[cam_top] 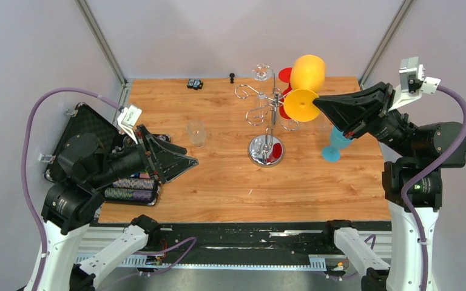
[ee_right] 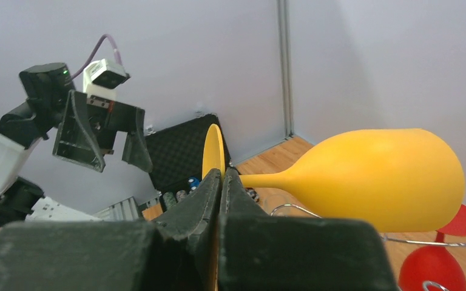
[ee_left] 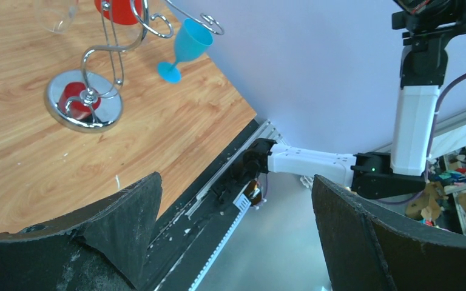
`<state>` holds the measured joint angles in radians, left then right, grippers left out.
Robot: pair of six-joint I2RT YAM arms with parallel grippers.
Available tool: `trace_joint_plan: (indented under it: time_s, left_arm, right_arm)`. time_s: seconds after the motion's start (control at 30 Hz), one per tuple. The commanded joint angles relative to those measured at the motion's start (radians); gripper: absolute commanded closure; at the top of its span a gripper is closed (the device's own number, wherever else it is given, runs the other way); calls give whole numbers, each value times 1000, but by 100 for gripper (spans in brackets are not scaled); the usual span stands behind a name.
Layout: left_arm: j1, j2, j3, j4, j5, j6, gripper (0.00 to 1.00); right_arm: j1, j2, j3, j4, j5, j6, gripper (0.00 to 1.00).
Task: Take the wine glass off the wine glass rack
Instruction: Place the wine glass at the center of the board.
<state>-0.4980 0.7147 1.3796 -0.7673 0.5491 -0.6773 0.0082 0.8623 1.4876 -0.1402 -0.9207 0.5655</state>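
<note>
The wine glass rack (cam_top: 266, 150), chrome wire on a round mirrored base, stands right of the table's middle; it also shows in the left wrist view (ee_left: 84, 100). A yellow wine glass (cam_top: 307, 73) lies sideways in the air above the rack's right-hand hooks. My right gripper (cam_top: 317, 102) is shut on the rim of its round foot (ee_right: 213, 151), and the bowl (ee_right: 382, 177) points away over a wire hook (ee_right: 291, 209). I cannot tell whether glass and hook touch. My left gripper (cam_top: 185, 161) hangs open and holds nothing near the table's left edge.
A red wine glass (cam_top: 284, 76) and a clear one (cam_top: 261, 73) hang on the rack. A blue wine glass (cam_top: 335, 144) stands on the table under my right arm. A clear cup (cam_top: 196, 133) stands left of the rack. A black case (cam_top: 84, 124) with poker chips (cam_top: 131, 187) lies at the left.
</note>
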Motion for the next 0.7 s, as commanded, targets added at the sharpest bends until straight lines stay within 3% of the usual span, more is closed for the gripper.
trace_joint_plan:
  time_s: [0.0, 0.27, 0.67]
  left_arm:
    - [-3, 17, 34, 69, 16, -55, 0]
    - [-4, 37, 49, 81, 9, -70, 0]
    - [-4, 56, 70, 93, -24, -121, 0]
  right_arm:
    - [94, 20, -3, 99, -14, -92, 100]
    - [378, 68, 14, 17, 141, -341, 100]
    - [626, 85, -61, 51, 202, -575, 100]
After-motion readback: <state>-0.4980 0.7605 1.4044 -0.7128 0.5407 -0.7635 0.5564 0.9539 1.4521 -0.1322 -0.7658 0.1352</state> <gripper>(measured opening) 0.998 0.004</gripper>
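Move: The yellow wine glass is already pinched by the stem in the right hand. From this hand the board's centre lies about 11 cm left, 12 ahead and 54 below. The rack stands roughly 5 cm left and 11 ahead, its middle some 35 lower; the blue glass is 17 cm right, 10 ahead. From the left hand, the board's centre is about 16 cm right, 18 ahead and 42 below; the yellow glass is 26 right, 11 ahead, 13 above. Carry the yellow glass with the right gripper about 8.5 cm to the left, past the rack top and towards the open left gripper, easing slightly back and down. Keep the fingers shut on the stem while the wrist swings some 15 degrees counter-clockwise and tips about as much, so that the bowl end rises. ##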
